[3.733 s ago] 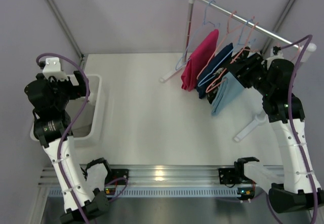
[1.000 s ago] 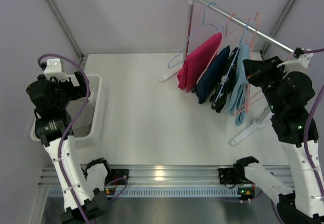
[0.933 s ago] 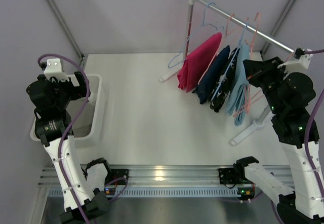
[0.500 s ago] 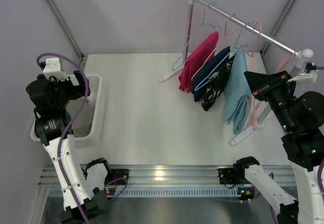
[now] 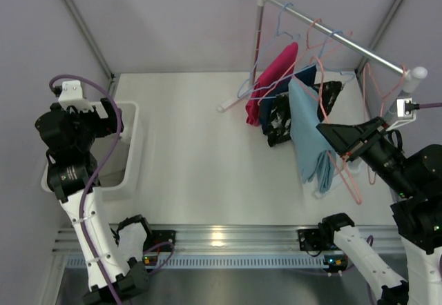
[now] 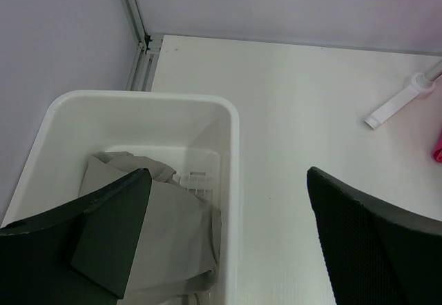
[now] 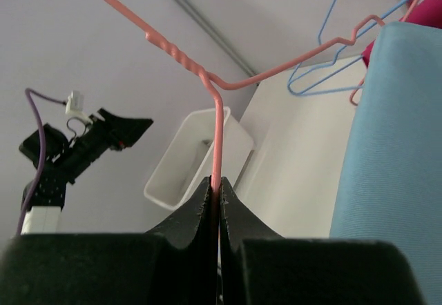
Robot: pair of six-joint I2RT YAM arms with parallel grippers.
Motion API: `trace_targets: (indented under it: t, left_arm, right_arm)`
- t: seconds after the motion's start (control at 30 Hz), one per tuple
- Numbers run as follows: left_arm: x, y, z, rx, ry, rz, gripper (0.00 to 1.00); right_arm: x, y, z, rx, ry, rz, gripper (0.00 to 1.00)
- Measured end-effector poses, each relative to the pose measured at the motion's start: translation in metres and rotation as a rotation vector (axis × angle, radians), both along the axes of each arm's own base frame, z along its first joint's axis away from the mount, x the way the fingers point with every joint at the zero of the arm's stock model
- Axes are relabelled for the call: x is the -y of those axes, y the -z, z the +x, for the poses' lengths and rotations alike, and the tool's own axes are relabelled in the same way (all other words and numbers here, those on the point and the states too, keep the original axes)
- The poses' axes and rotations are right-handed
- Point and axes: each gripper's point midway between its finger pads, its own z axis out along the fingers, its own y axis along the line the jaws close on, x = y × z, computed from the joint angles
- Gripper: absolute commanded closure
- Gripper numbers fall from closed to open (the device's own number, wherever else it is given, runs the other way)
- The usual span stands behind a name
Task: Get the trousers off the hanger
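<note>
The light sky-blue trousers point(image 5: 307, 136) hang folded over a pink wire hanger point(image 5: 343, 163), out in front of the other clothes on the rack. My right gripper point(image 5: 324, 131) is shut on that hanger's wire. In the right wrist view the pink hanger point(image 7: 216, 132) runs straight up from the pinched right gripper point(image 7: 216, 189), with the blue trousers point(image 7: 394, 146) to its right. The light grey trousers point(image 6: 162, 225) lie crumpled in the white bin point(image 6: 231, 153). My left gripper point(image 6: 228, 181) hovers open over the bin's right rim, holding nothing.
The rack's rail point(image 5: 331, 25) crosses the back right, with a magenta garment point(image 5: 273, 77), a navy one point(image 5: 304, 74) and a black patterned one point(image 5: 283, 119) on it, plus a bare pink hanger. Rack feet point(image 5: 228, 105) rest on the table. The white bin point(image 5: 131, 146) stands at the left.
My right arm has drawn back toward the near right, carrying the pink hanger and the blue trousers out from among the other garments. The left arm has not moved.
</note>
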Motion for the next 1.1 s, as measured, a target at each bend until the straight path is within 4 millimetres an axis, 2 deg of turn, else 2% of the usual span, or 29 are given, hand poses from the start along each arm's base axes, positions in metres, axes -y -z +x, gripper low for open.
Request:
trace_targets:
  t: [0.17,0.43,0.57,0.67,0.87,0.97,1.1]
  left_arm:
    - [0.002,-0.004,-0.006,0.015,-0.004,0.008,0.01]
    - [0.003,-0.004,-0.008,0.016,-0.004,0.008,0.01]
    - [0.003,-0.004,-0.008,0.016,0.0,0.008,0.01]
    - [0.007,-0.006,-0.01,0.022,0.016,0.011,0.01]
    - [0.023,-0.011,-0.017,0.043,0.092,0.016,0.01]
    - [0.031,-0.014,-0.021,0.056,0.129,0.015,0.01]
    - [0.044,-0.016,-0.025,0.068,0.193,0.007,0.01]
  right_arm:
    - [-0.011,0.004,-0.017,0.031,-0.104,-0.055,1.0]
    - [-0.029,-0.008,-0.056,0.135,-0.306,-0.094,1.0]
    - [-0.044,-0.018,-0.06,0.148,-0.43,-0.072,1.0]
    - [-0.056,-0.025,-0.044,0.113,-0.503,-0.039,1.0]
    - [-0.087,-0.028,0.018,-0.018,-0.579,0.038,1.0]
    - [-0.115,-0.027,0.043,-0.075,-0.617,0.048,1.0]
    - [-0.156,-0.022,0.063,-0.116,-0.627,0.038,1.0]
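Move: I already pinch the pink hanger in my right hand, with the blue trousers hanging about 5 cm ahead, 3 cm left and 10 cm below. The open space left of the rack is some 23 cm left and 10 cm ahead, at hand height. The black trousers hang about 15 cm ahead and the dark blue pair 20 cm ahead, 5 cm left, both roughly 20 cm lower. From my left hand, the blue trousers lie some 45 cm right, 7 cm back, about level. Keeping the hanger pinched, I draw my right hand back about 6 cm while swinging it left, then sweep it forward and left past the hanging pairs towards the open space, ending some 15 cm farther left and turned roughly 35 degrees counter-clockwise. Late on, my open left hand shifts about 4 cm right and a little back, turning slightly clockwise towards the blue trousers. ##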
